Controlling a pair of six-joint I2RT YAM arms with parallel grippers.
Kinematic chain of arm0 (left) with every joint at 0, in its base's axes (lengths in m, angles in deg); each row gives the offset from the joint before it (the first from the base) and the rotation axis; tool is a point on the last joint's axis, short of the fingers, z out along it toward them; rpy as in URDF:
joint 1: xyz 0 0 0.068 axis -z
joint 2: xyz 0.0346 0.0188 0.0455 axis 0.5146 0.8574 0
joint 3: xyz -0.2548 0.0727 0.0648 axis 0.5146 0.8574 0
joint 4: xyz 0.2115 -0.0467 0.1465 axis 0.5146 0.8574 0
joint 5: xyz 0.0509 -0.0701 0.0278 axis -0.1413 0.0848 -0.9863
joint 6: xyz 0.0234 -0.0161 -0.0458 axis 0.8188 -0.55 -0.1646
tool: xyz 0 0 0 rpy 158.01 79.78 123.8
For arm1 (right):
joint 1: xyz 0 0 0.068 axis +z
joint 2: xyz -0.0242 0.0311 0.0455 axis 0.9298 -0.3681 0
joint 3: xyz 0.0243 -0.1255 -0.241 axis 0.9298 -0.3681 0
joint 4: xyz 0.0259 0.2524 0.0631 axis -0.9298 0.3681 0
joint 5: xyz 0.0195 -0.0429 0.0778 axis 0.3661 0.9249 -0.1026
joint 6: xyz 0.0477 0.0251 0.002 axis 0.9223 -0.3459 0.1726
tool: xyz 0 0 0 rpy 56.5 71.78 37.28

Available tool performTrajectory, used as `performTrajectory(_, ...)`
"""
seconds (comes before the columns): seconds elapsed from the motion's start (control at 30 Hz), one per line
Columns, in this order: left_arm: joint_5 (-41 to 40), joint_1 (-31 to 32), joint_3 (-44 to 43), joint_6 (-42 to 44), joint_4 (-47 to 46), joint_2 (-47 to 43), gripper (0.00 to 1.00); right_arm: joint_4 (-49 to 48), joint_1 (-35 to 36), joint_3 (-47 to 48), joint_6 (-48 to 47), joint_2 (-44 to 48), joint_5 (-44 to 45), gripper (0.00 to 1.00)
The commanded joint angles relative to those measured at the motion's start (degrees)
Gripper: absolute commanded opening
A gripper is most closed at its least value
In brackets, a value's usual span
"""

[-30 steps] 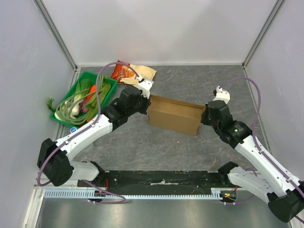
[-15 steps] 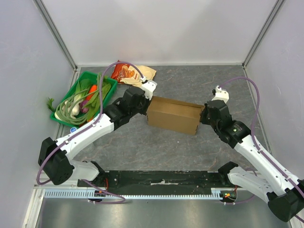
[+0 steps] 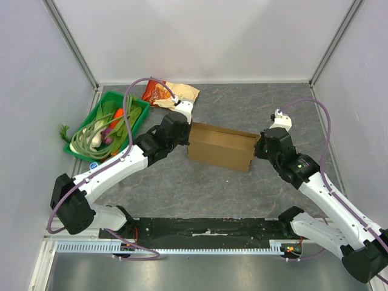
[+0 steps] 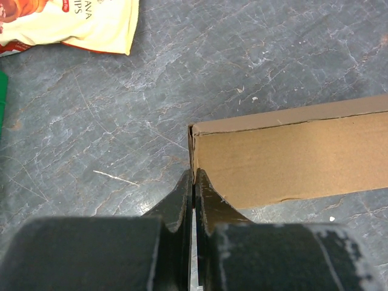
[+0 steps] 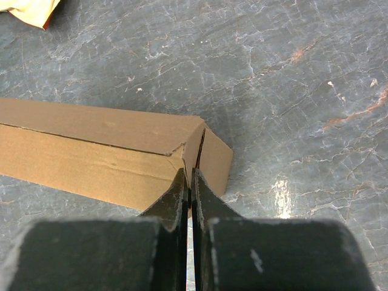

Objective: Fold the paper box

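Note:
The paper box is a closed brown cardboard box lying on the grey table, long side running left to right. My left gripper is shut, its tips against the box's left end. In the left wrist view the closed tips meet the corner edge of the box. My right gripper is shut too, at the box's right end. In the right wrist view its tips touch the end face of the box, just below a slit between the end flaps.
A green tray of vegetables stands at the back left. A cream-and-red snack bag lies behind the left gripper, also visible as the snack bag in the left wrist view. White walls enclose the table.
The box has slid slightly to the left, with the right gripper following it. The left wrist has shifted a little at the box's left end. Both grippers stay shut.

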Motion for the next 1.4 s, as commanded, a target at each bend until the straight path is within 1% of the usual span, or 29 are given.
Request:
performTrajectory(0.0,-4.20,-0.53,4.24,-1.27,13.36,2.69,0.02,6.92,0.81,-3.05,0.83,-2.18,-5.40,0.00)
performTrajectory(0.17,-0.16,-0.61,3.98,-1.88,12.92,3.03,0.02,6.65,0.90,-3.32,1.00,-2.09,-6.28,0.00)
performTrajectory(0.3,2.30,-0.53,4.33,-4.60,11.26,3.13,0.02,5.17,0.90,-3.67,1.18,-1.92,-8.21,0.00)
performTrajectory(0.4,0.99,-0.53,7.14,-7.06,8.89,2.95,0.02,4.72,0.99,-3.41,1.09,-2.09,-8.04,0.01)
performTrajectory(0.53,-0.86,-0.44,14.08,-9.00,4.23,1.55,0.02,3.23,0.99,-5.07,-0.92,-0.95,-6.02,0.04)
performTrajectory(0.6,-1.38,-0.53,15.84,-9.44,3.00,0.49,0.02,2.96,0.99,-5.43,-1.54,0.27,-4.88,0.04)
performTrajectory(0.73,-2.79,-0.61,16.55,-8.92,2.73,-1.09,0.02,2.35,0.99,-5.95,-2.77,1.25,-4.96,0.05)
performTrajectory(0.8,-2.71,-0.53,16.11,-8.30,2.64,-1.18,0.02,2.87,0.99,-5.26,-3.22,1.16,-5.48,0.12)
performTrajectory(0.83,-2.71,-0.53,15.85,-8.12,2.81,-1.09,0.02,3.31,0.99,-4.82,-3.22,1.07,-6.01,0.18)
performTrajectory(0.87,-2.44,-0.61,15.67,-7.77,2.90,-1.01,0.02,5.31,0.99,-2.72,-3.30,1.07,-6.28,0.27)
performTrajectory(0.9,-2.44,-0.53,15.24,-7.86,3.16,-0.83,0.02,6.64,0.99,-1.22,-3.48,0.98,-6.28,0.31)
performTrajectory(0.93,-2.36,-0.53,15.14,-7.77,3.43,-0.83,0.02,7.96,0.99,0.27,-3.83,1.07,-6.28,0.38)
performTrajectory(1.0,-2.35,-0.53,14.97,-7.59,3.61,-0.74,0.02,11.39,0.99,4.75,-4.79,1.77,-6.19,0.46)
performTrajectory(1.03,-2.35,-0.53,15.05,-7.59,3.61,-0.83,0.02,12.09,0.90,6.07,-5.32,1.95,-6.54,0.56)
performTrajectory(1.1,-2.18,-0.61,14.88,-7.42,3.78,-1.00,0.02,14.47,0.90,9.85,-6.64,2.13,-6.11,0.65)
performTrajectory(1.13,-2.09,-0.53,14.71,-7.51,3.87,-1.01,0.02,15.00,0.99,11.00,-7.08,1.87,-6.10,0.72)
performTrajectory(1.23,-1.92,-0.53,14.44,-7.51,3.87,-1.27,0.02,15.01,0.90,14.34,-10.24,-0.06,-6.71,0.78)
performTrajectory(1.37,-1.04,-0.53,14.09,-7.68,3.78,-1.01,0.02,11.24,0.72,17.15,-15.60,-2.96,-8.03,0.79)
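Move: At the left end of the paper box, the left fingers already pinch the end wall's rim: the box's middle lies about 12 cm to that hand's right, 1 cm back and some 5 cm below. The chips bag is roughly 22 cm ahead of it and 7 cm left, the vegetable basket about 10 cm ahead and 28 cm left. The right fingers are shut on the other end wall, with the box's middle about 12 cm left, 2 cm ahead and 5 cm below. Opening wide, the right fingers let go of the box's right end wall, draw back about 2.5 cm, then rise some 5 cm clear, the hand turning slightly counter-clockwise. Just before that, the left hand, keeping its pinch on the left end wall, eases down about 1 cm and rolls some 10 degrees, its left side dipping. ##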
